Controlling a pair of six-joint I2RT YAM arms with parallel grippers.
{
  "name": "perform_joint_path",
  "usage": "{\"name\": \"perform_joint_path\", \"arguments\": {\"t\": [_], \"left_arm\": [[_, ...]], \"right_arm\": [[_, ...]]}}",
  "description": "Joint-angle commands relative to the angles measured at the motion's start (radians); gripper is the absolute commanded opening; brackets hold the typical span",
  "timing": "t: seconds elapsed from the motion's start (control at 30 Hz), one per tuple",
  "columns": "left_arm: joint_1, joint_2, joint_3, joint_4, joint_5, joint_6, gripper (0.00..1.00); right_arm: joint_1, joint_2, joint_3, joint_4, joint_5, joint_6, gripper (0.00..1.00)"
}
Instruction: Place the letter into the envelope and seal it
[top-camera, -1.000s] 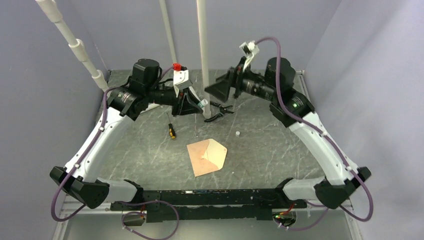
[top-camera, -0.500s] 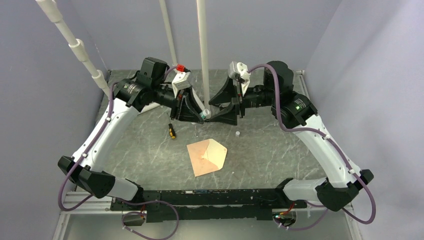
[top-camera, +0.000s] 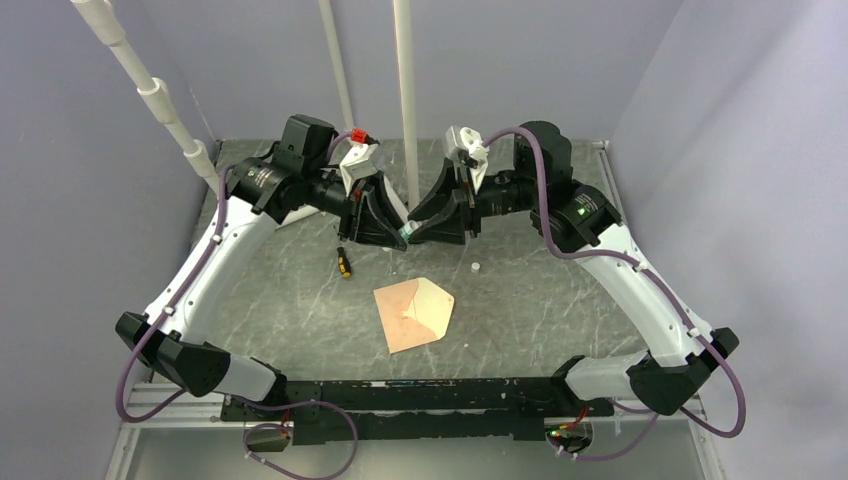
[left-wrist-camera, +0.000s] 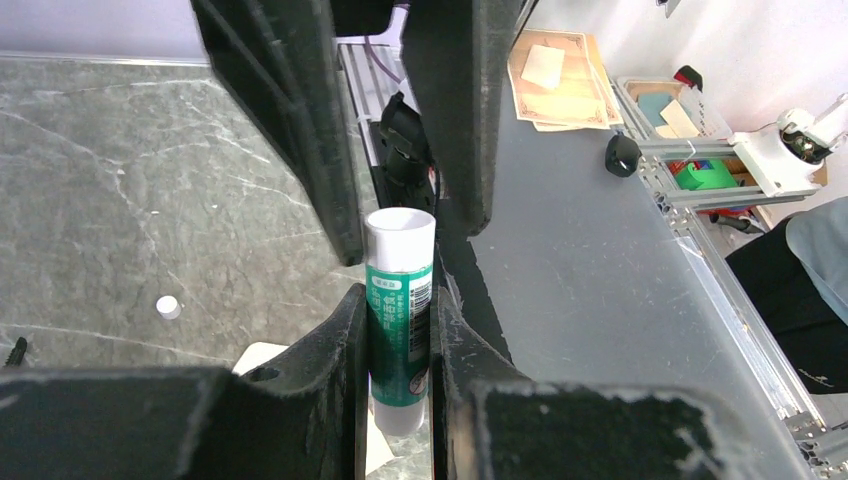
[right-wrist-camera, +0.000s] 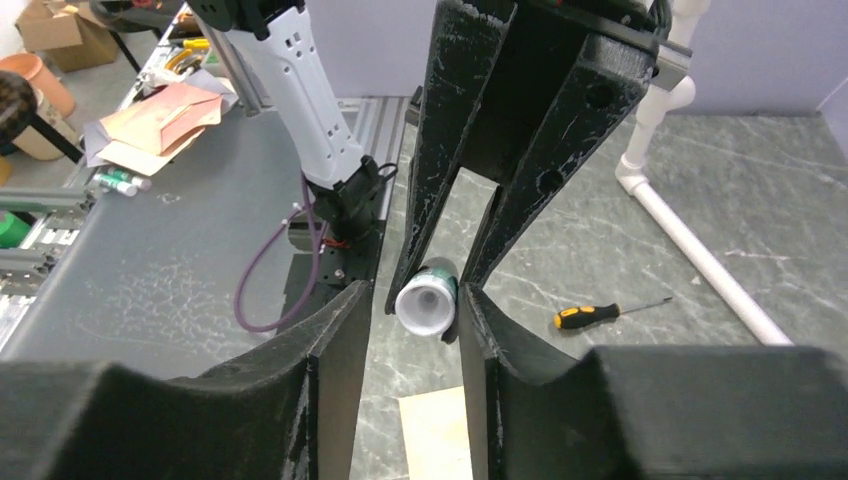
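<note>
The peach envelope (top-camera: 413, 313) lies flat mid-table, its paler pointed flap open to the right; a corner of it shows in the right wrist view (right-wrist-camera: 435, 430). No separate letter shows. Above and behind the envelope, my left gripper (top-camera: 385, 225) (left-wrist-camera: 398, 300) is shut on a green-and-white glue stick (top-camera: 403, 232) (left-wrist-camera: 400, 330). My right gripper (top-camera: 430, 225) (right-wrist-camera: 415, 293) faces it. Its jaws stand either side of the stick's white end (right-wrist-camera: 427, 300), with a gap still on one side.
A yellow-handled screwdriver (top-camera: 343, 262) (right-wrist-camera: 600, 315) lies left of the envelope. A small white cap (top-camera: 476, 267) (left-wrist-camera: 168, 306) sits on the table to the right. White poles (top-camera: 405, 100) rise at the back and a PVC pipe (top-camera: 150, 90) slants at the back left.
My right arm has swung left to meet the left gripper, and its jaws have narrowed around the glue stick's end. The left arm shifted slightly, then held still. The envelope has not moved.
</note>
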Motion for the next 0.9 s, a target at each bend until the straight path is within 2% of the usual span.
{"name": "perform_joint_path", "arguments": {"t": [0.0, 0.23, 0.3, 0.33, 0.47, 0.53, 0.73, 0.87], "left_arm": [[-0.001, -0.03, 0.022, 0.005, 0.051, 0.009, 0.02], [-0.001, -0.067, -0.02, 0.123, -0.001, -0.063, 0.02], [-0.001, -0.077, -0.028, 0.156, -0.019, -0.079, 0.02], [-0.001, -0.08, -0.032, 0.17, -0.025, -0.086, 0.02], [-0.001, -0.074, -0.025, 0.176, -0.02, -0.087, 0.02], [-0.001, -0.07, -0.017, 0.165, -0.021, -0.08, 0.02], [-0.001, -0.093, -0.04, 0.236, -0.087, -0.122, 0.02], [-0.001, -0.139, -0.111, 0.375, -0.243, -0.189, 0.02]], "right_arm": [[0.006, -0.011, 0.018, 0.126, 0.048, 0.04, 0.34], [0.016, 0.006, 0.063, 0.088, 0.112, 0.081, 0.04], [0.023, 0.01, 0.06, 0.08, 0.163, 0.105, 0.03], [0.026, 0.012, 0.057, 0.078, 0.187, 0.115, 0.06], [0.031, 0.022, 0.059, 0.053, 0.212, 0.12, 0.3], [0.033, 0.026, 0.064, 0.045, 0.211, 0.12, 0.32], [0.041, 0.048, 0.084, 0.027, 0.229, 0.184, 0.0], [0.057, 0.057, 0.07, 0.085, 0.392, 0.318, 0.0]]}}
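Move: The glue stick's open end sits about 2 cm to the right hand's left, level with it and neither ahead nor back; the left hand, holding the tube, has that end some 2 cm to its right and 1 cm up. From the right hand, on the table about 40 cm below, the envelope lies roughly 2 cm back and 1 cm left, the white cap some 9 cm ahead and 12 cm right, and the screwdriver about 10 cm ahead and 17 cm left. The glue stick's open end, still held up by the left hand, gets the right fingertips: they close almost fully from half open, part a little, then close again, seeming to pinch the white rim. The right hand drifts about 2.5 cm forward, slightly left and up, turning some 10 degrees clockwise. The left keeps its grip, moving about 2 cm forward and turning slightly counter-clockwise. ##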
